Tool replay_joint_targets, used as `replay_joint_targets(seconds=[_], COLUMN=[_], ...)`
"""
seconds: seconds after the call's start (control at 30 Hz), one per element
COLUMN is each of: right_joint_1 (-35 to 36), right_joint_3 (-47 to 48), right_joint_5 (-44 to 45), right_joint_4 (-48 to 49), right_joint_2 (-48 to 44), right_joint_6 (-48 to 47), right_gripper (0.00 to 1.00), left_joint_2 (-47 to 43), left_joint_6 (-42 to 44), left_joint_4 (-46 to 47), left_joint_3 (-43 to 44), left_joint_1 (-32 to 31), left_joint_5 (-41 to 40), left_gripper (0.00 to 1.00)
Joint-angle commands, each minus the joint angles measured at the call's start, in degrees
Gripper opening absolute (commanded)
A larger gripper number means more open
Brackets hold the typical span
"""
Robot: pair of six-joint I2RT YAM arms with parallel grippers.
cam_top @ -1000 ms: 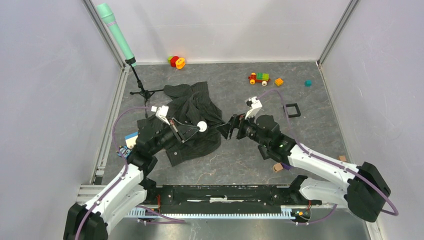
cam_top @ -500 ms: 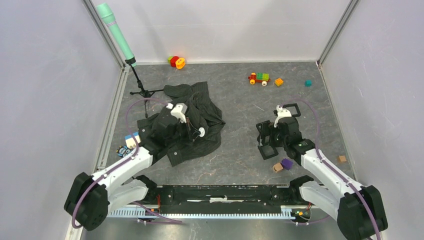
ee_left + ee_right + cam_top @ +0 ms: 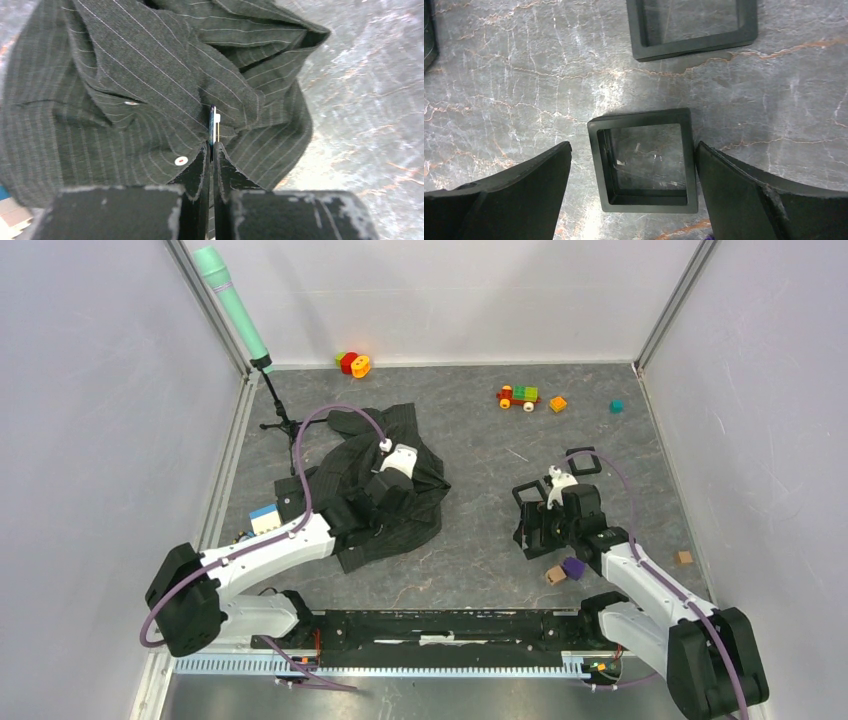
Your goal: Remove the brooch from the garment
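The garment (image 3: pixel 425 475) (image 3: pixel 125 75), a dark pinstriped shirt with white buttons, lies crumpled left of centre. My left gripper (image 3: pixel 380 510) (image 3: pixel 211 150) hangs over its middle, pointing down, jaws shut. A thin dark-blue piece, the brooch (image 3: pixel 212 122), sticks out edge-on from between the fingertips, with a pale pin beside it. I cannot tell whether it still sits in the cloth. My right gripper (image 3: pixel 535 530) (image 3: pixel 633 152) stands wide open at the right, low over the table, holding nothing.
A black square frame (image 3: pixel 644 202) lies between the right fingers; another frame (image 3: pixel 691 47) lies beyond it, and one (image 3: pixel 583 460) behind the wrist. Purple block (image 3: pixel 573 566), wooden blocks (image 3: pixel 554 576), toy train (image 3: pixel 518 396), teal cube (image 3: pixel 616 406), microphone stand (image 3: pixel 283 423).
The left arm turned and lowered over the shirt, gripper staying shut. The right arm drew back from the shirt to the right and lowered over the frame, open throughout.
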Motion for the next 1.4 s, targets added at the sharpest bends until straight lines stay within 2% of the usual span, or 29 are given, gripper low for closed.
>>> replay_joint_targets(seconds=[0.0,0.13,0.2,0.37,0.53,0.63,0.9,1.03,1.17,1.37], right_joint_1=[1.0,5.2,8.6,13.0,14.8,15.0,15.0,15.0,15.2,15.4], right_joint_3=[0.5,2.7,4.3,7.0,7.9,8.0,7.4,6.0,3.5,1.4], right_joint_5=[-2.3,3.4,8.2,13.9,14.0,13.0,9.6,3.3,-1.4,-2.6], right_joint_4=[-0.5,-3.0,-4.5,-6.2,-6.0,-5.8,-3.9,-0.6,5.1,8.0], right_joint_2=[0.4,1.3,2.6,5.2,5.3,4.8,4.7,3.9,2.4,1.6], right_joint_6=[-2.3,-2.6,-2.3,-0.9,0.0,0.5,1.5,4.0,8.8,11.0], right_gripper=[0.98,0.98,0.94,0.87,0.82,0.77,0.7,0.69,0.66,0.65], left_joint_2=[1.3,0.9,0.8,2.9,6.0,7.2,12.8,15.5,20.4,22.8], left_joint_6=[4.5,4.5,4.5,1.5,-3.0,-3.9,-5.9,-5.5,-5.5,-3.7], left_joint_4=[-5.2,-5.5,-6.4,-14.1,-22.5,-23.8,-24.9,-23.5,-23.0,-20.3], left_joint_3=[3.5,3.5,3.8,8.0,12.4,12.9,13.8,14.0,14.7,14.9], left_joint_1=[-0.9,-0.9,-1.1,-4.5,-6.7,-7.6,-10.4,-11.2,-11.2,-11.3], left_joint_5=[-9.3,-8.9,-9.4,-13.1,-18.1,-18.6,-16.5,-12.6,-11.4,-1.4], left_gripper=[0.02,0.02,0.02,0.02,0.02,0.02,0.02,0.03,0.09,0.4])
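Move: The brooch is already pinched in the left fingers; the garment's near right part lies some 4 cm back and 11 cm below that hand, its middle about 4 cm ahead and 8 cm left. A black square frame sits right between the open right fingers, a couple of centimetres below. From the right hand, another black frame is about 9 cm ahead and 1 cm left, the purple block 6 cm back and 7 cm right, the wooden block 8 cm back and 4 cm right. The brooch is brought down over the garment's near right part and let go: the left hand drifts 2–3 cm left and back again, rolls some 30 degrees left side up, draws back 4 cm, then sinks about 6 cm as its fingers part. Meanwhile the right fingers close on the black frame's sides and carry it about 7 cm left towards the garment, rising slightly. ##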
